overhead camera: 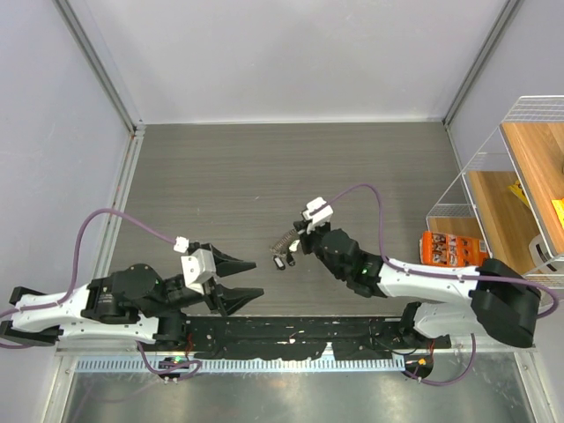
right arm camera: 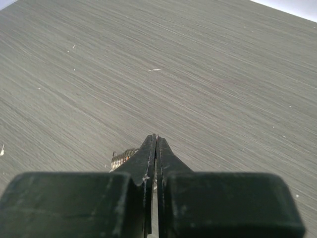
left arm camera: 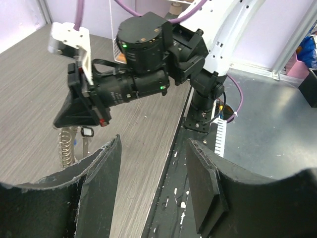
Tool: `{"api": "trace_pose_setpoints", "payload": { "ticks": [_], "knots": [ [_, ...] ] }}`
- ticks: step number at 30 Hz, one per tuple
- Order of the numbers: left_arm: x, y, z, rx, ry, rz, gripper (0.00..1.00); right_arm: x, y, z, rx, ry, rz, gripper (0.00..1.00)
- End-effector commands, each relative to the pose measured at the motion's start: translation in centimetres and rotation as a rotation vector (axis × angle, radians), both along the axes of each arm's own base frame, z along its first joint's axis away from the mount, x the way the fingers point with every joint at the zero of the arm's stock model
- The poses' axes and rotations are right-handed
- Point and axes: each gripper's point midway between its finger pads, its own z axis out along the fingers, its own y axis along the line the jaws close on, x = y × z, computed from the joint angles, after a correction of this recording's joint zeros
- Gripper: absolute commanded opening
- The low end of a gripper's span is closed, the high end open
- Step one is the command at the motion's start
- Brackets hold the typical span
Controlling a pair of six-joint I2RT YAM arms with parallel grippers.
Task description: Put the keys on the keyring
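Note:
The keyring [overhead camera: 282, 240] shows as a silvery coiled wire piece at mid-table. Small keys [overhead camera: 282, 262] with dark heads dangle just below it. My right gripper [overhead camera: 297, 247] is shut, its tips pinched on the keyring's thin wire. In the right wrist view the coil of the keyring [right arm camera: 123, 158] pokes out left of the closed right gripper [right arm camera: 155, 137]. From the left wrist the keyring [left arm camera: 64, 148] and a black-headed key [left arm camera: 86, 132] hang under the right gripper [left arm camera: 62, 120]. My left gripper [overhead camera: 257, 277] [left arm camera: 153, 141] is open and empty, a short way left of the keys.
An orange packet [overhead camera: 449, 249] lies at the right, beside a wire rack with wooden shelves [overhead camera: 493, 176]. A black mounting rail [overhead camera: 291, 330] runs along the near edge. The right arm's base [left arm camera: 203, 109] stands on it.

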Motion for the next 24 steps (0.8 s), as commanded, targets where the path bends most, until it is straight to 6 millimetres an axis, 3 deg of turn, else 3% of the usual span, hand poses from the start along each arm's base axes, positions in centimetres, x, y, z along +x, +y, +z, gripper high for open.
{"api": "trace_pose_setpoints", "payload": {
  "ticks": [1, 9, 13, 15, 16, 19, 24],
  "knots": [
    [0.2, 0.0, 1.0, -0.060, 0.008, 0.013, 0.60, 2.4, 2.2, 2.8, 0.139, 0.013, -0.021, 0.05],
    [0.0, -0.7, 0.5, -0.033, 0.008, 0.002, 0.60, 8.9, 4.0, -0.1, 0.094, 0.142, -0.125, 0.05],
    [0.0, -1.1, 0.3, -0.021, 0.009, 0.000, 0.61, 12.0, 4.0, -2.0, 0.055, 0.178, -0.211, 0.09],
    [0.0, -1.1, 0.3, -0.016, 0.007, 0.002, 0.61, 13.2, 3.5, -2.4, 0.027, 0.166, -0.257, 0.18],
    [0.1, -1.1, 0.1, -0.010, 0.006, 0.005, 0.61, 13.6, 3.4, -2.7, 0.019, 0.165, -0.268, 0.29],
    [0.3, -1.0, 0.2, -0.007, -0.002, 0.014, 0.61, 14.4, 3.2, -1.6, 0.033, 0.139, -0.283, 0.48],
    [0.8, -0.7, 0.5, -0.005, -0.017, 0.045, 0.63, 14.5, 2.7, 2.3, 0.034, 0.073, -0.272, 0.67]
  ]
}}
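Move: The right hand still has the keyring pinched in shut fingers, its middle hanging about 3 cm back, 3 cm left and 6 cm below. The bare table spot for the keyring's middle is roughly 6 cm ahead, 1 cm left and 10 cm below. From the empty left hand that spot lies around 25 cm ahead, 9 cm right and 26 cm below. Right hand carries the keyring about 13 cm forward, sinks some 5 cm and opens, letting go over the table. ##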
